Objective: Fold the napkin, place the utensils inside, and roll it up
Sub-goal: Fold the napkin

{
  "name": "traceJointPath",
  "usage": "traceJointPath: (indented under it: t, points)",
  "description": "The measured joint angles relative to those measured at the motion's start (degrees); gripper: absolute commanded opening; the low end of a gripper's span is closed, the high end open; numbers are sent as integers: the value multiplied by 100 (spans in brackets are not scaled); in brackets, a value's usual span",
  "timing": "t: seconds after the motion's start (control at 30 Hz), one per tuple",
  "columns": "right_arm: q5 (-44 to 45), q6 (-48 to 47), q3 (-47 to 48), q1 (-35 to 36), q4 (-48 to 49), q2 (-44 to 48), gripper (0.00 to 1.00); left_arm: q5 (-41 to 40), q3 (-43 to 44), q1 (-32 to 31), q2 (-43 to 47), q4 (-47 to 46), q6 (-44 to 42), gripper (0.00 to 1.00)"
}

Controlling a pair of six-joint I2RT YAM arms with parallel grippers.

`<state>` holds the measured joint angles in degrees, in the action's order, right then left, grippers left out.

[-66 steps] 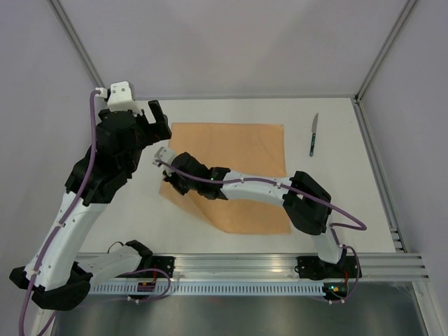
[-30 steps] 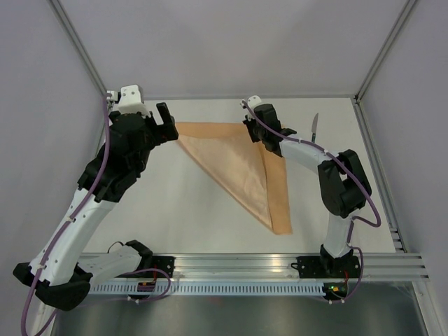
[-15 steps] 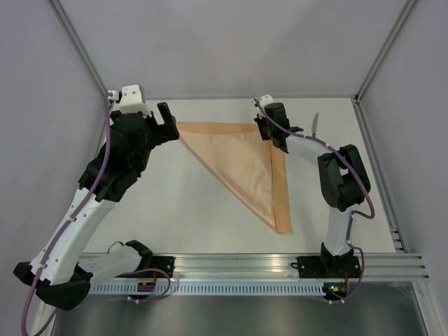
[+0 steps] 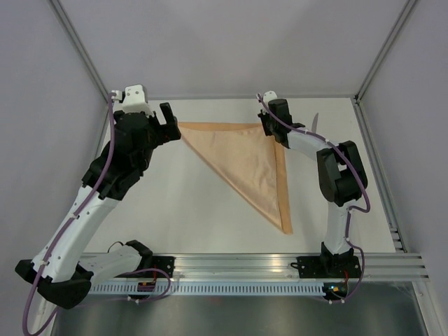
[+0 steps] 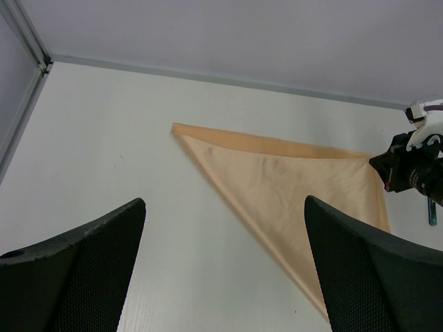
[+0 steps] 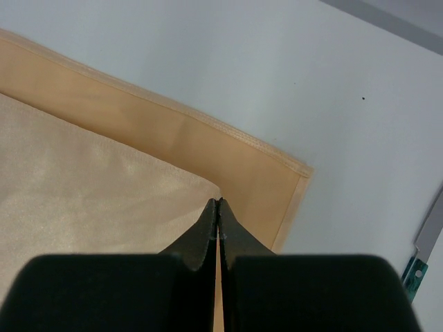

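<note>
The peach-orange napkin [image 4: 248, 157] lies on the white table, folded diagonally into a triangle whose point faces the near edge. Its loose upper corner sits just inside the far right corner of the lower layer [image 6: 263, 166]. My right gripper [image 4: 271, 127] is shut on that upper corner, its fingertips [image 6: 219, 202] pressed together low over the cloth. My left gripper [image 4: 168, 124] hovers open beside the napkin's far left corner [image 5: 181, 130], holding nothing. A knife [image 4: 314, 122] with a green handle lies right of the napkin, partly behind the right arm.
The metal frame posts and grey walls close in the table at the back and sides. The aluminium rail [image 4: 231, 266] with both arm bases runs along the near edge. The knife's blade and handle show at the right wrist view's edge [image 6: 423, 249].
My right gripper has carried the napkin's near left corner across to the far right, turning the flat square into a triangle. The left arm has barely moved.
</note>
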<state>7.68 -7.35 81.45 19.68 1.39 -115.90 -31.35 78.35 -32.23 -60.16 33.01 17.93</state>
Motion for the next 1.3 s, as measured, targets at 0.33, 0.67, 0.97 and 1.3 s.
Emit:
traceJointPath:
  t: [0.33, 0.67, 0.97, 1.3]
  points:
    - [28, -61, 315, -81, 7, -236, 0, 7, 0, 28, -50, -35, -2, 100]
    - [39, -87, 426, -236, 7, -243, 0, 48, -96, 39, -184, -68, -2, 100]
    - [42, -90, 529, -326, -4, -367, 1, 57, -96, 70, -205, -142, -2, 100]
    - [39, -87, 612, -442, -9, -398, 1, 151, -96, 103, -208, -162, -2, 100]
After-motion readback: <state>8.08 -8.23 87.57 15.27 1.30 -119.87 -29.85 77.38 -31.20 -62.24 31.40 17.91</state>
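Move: The right hand already pinches the lifted near-left corner of the napkin. The far-right corner, where it is headed, lies about 6 cm ahead, 7 cm to the right and some 6 cm below. The knife's middle is about level with the hand and 20 cm to its right; the napkin's far-left corner lies 6 cm ahead and roughly 37 cm to the left. From the idle left hand, the far-right corner is about 27 cm ahead, 37 cm right and 35 cm lower. With its fingers still shut on the napkin's loose corner, the right hand draws it diagonally over the lower layer towards the far-right corner, first mostly forward and then mostly to the right, about 5 cm in all. It stays near the same height and slows as it nears the corner, while the wrist turns barely 5 degrees clockwise and the fingers keep their hold. ##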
